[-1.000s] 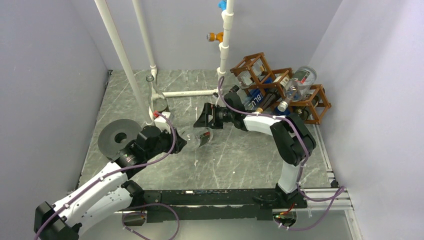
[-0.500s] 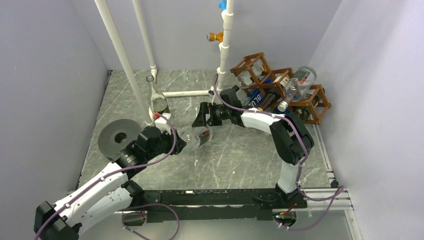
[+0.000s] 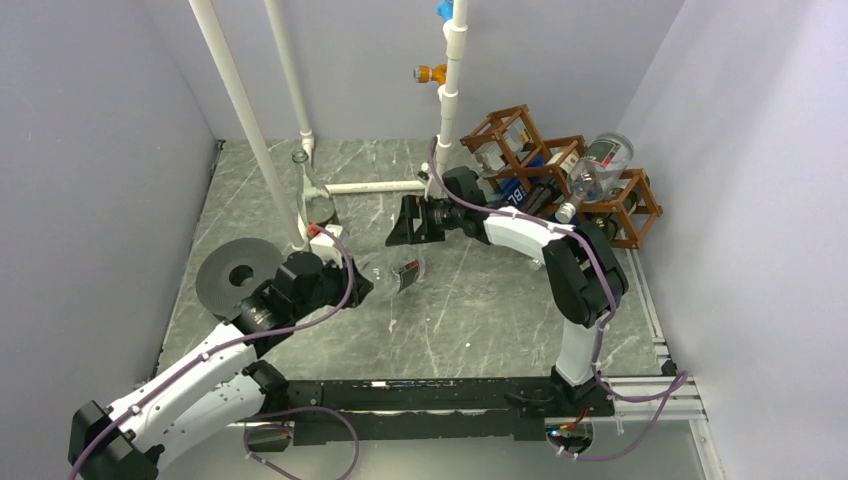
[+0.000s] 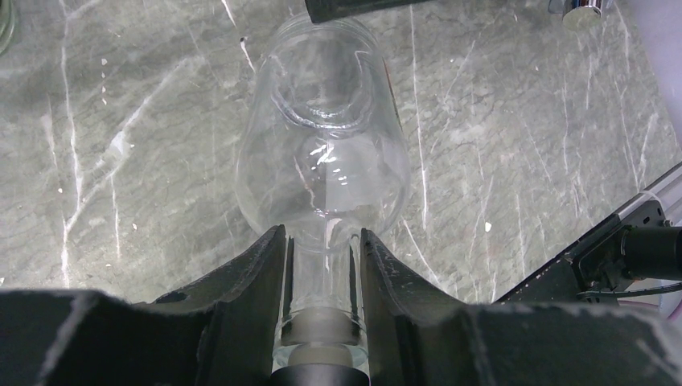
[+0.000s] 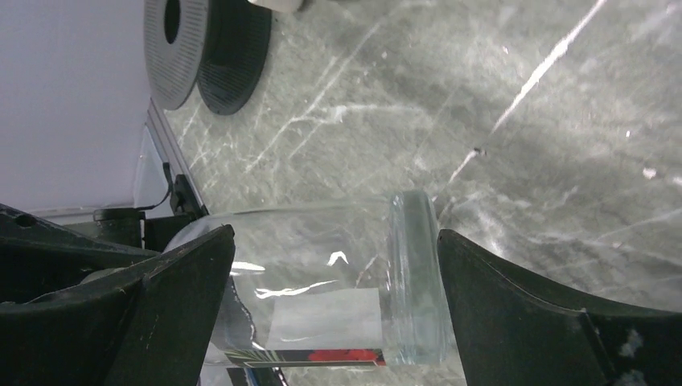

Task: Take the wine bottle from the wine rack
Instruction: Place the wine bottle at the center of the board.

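A clear glass wine bottle (image 3: 400, 272) with a red-and-dark label lies on its side low over the marble table, away from the wine rack (image 3: 650, 206) at the back right. My left gripper (image 4: 322, 257) is shut on the bottle's neck, and the body (image 4: 326, 153) points away from it. My right gripper (image 3: 402, 222) hovers open just beyond the bottle's base. In the right wrist view the base end of the bottle (image 5: 338, 310) shows between the wide-spread fingers of my right gripper (image 5: 334, 241), and they do not touch it.
The rack holds a clear bottle with a red label (image 3: 598, 168) and a blue-labelled one (image 3: 515, 192). A black disc (image 3: 237, 275) lies by my left arm. A glass flask (image 3: 315, 200) and white pipes (image 3: 240, 110) stand at the back.
My right gripper has drifted a little toward the back of the table, away from the bottle, still open. The left arm and the bottle have not moved.
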Action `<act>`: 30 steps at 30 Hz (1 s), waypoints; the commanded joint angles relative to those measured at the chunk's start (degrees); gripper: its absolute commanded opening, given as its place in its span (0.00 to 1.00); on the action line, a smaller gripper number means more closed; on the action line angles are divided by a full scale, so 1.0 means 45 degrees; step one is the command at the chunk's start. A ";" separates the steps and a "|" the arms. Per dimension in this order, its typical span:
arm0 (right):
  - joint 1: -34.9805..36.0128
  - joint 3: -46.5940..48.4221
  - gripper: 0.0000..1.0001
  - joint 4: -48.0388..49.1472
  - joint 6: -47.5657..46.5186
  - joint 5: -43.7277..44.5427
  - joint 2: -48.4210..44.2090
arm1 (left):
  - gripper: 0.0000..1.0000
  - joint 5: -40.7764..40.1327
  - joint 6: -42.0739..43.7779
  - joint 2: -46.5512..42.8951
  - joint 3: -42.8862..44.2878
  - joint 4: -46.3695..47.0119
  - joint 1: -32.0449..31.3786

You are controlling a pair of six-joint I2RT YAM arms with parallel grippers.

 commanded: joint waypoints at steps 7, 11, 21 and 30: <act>-0.0194 0.1719 1.00 -0.0694 -0.2394 -0.0084 -0.0820 | 0.00 0.0216 0.0598 0.0493 0.1665 0.1015 -0.0033; -0.0211 0.2499 1.00 -0.2154 -0.4523 0.0265 -0.1324 | 0.00 0.0299 0.0838 0.0942 0.2419 0.0544 -0.0014; -0.0672 0.3850 1.00 -0.6103 -0.9608 -0.2235 -0.3201 | 0.00 0.0580 0.1905 0.3051 0.5218 -0.1318 0.0050; -0.0841 0.2907 1.00 -0.7685 -1.1823 -0.3880 -0.5011 | 0.00 0.1405 0.2777 0.4775 0.6880 -0.2327 0.0056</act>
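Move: The left hand holds the wine bottle by its neck; the board's centre lies about 12 cm ahead, 9 cm right and 15 cm below it. The bottle's body slants off some 7 cm ahead, 8 cm right and 6 cm below that hand. The upright green bottle stands about 20 cm ahead and 10 cm left. From the right hand, the board's centre is about 4 cm back, 2 cm right and 11 cm below; the bottle's body is about 9 cm back, 1 cm right and 3 cm below. Upward first of all, then forward and to the right, the left hand carries the bottle's neck towards the board's centre, rising about 6 cm and keeping its grip. The right hand, fingers still wide open, pulls up and away from the bottle by some 16 cm, at first edging forward, then back and to the right, rolling its forward side up about 40 degrees. ##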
